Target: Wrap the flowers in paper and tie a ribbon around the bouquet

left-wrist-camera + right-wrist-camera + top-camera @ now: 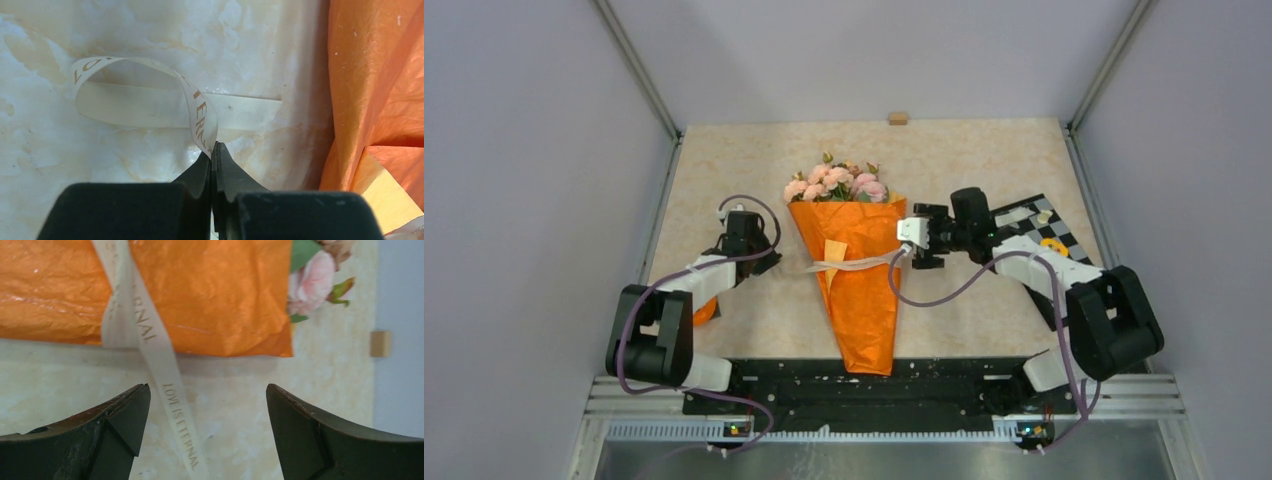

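Note:
The bouquet lies in the middle of the table, a cone of glossy orange paper with its point toward the arms. Pink flowers and green leaves top its far end. A cream ribbon with gold lettering crosses the cone's middle. My left gripper sits just left of the cone, shut on the ribbon's left tail, which loops over the table. My right gripper is just right of the cone and open; the ribbon's right tail lies loose on the table between its fingers, touching neither.
A black-and-white checkered board with a small yellow-orange item lies at the right under the right arm. A small wooden block sits at the far edge. An orange object rests by the left arm.

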Robot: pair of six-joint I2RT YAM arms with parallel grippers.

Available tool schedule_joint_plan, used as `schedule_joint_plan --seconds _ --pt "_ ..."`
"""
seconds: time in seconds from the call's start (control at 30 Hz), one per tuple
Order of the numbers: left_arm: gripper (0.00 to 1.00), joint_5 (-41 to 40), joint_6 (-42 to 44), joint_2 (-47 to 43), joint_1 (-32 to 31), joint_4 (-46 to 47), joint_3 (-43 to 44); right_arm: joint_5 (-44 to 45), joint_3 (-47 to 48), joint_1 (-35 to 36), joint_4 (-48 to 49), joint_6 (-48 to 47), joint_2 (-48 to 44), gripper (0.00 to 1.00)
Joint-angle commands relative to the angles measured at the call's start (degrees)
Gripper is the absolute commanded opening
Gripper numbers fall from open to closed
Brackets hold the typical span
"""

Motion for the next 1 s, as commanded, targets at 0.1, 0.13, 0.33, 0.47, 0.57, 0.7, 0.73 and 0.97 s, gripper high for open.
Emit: schedule_joint_plan --seconds 0.1,0.13,0.33,0.47,0.57,0.7,0.73,0.97 --pt "0.00 2.4 1.0 1.2 -0.2 3.3 -0.2 -1.2 -3.0 3.7 3.8 -1.3 6.8 0.82" --pt "0.00 2.2 1.0 1.1 -0.2 3.1 -0.3 0.0 -3.0 4.4 5.5 -0.5 8.1 0.81" --pt "0.00 2.3 1.0 -0.7 -0.2 3.4 -1.1 8.5 -3.8 5.2 17.2 6.6 13.5 0.50" --pt "0.00 3.5 0.6 -2.0 -0.2 3.8 -1.7 12.4 -5.2 5.5 21.4 7.6 12.9 0.00" --pt "0.00 4.6 0.0 -3.2 -0.5 3.7 -1.8 14.8 -4.7 5.8 20.9 9.6 8.7 0.00" --pt "0.00 4.1 -1.3 -5.1 -2.5 3.9 -1.6 18.5 -2.8 6.7 21.4 15.2 0.4 0.00" --pt "0.00 4.2 -1.8 -5.4 -2.9 4.0 -1.3 19.3 -1.8 7.1 21.2 16.8 -1.8 0.00" --pt "0.00 1.6 -4.2 -8.1 -7.0 3.4 1.2 21.7 5.5 8.8 24.5 31.9 -10.3 0.00"
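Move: Just left of the open right hand, about 2 cm over and 2 cm back, the free ribbon strand runs off the paper's right edge, some 8 cm lower. The bouquet's ribboned waist is about 13 cm left of that hand and 2 cm back; the flower heads are roughly 17 cm ahead and 17 cm left. From the left hand, which already pinches the other end, the waist lies 16 cm right and level, and the free strand about 26 cm right. Dipping about 8 cm and slightly back onto the strand beside the paper, the right hand shuts its fingers on the ribbon, then lifts quickly some 18 cm, easing about 5 cm forward as the wrist swings clockwise and tips upward. The left hand keeps its pinch and, late on, goes about 4 cm right towards the bouquet and 3 cm up. ##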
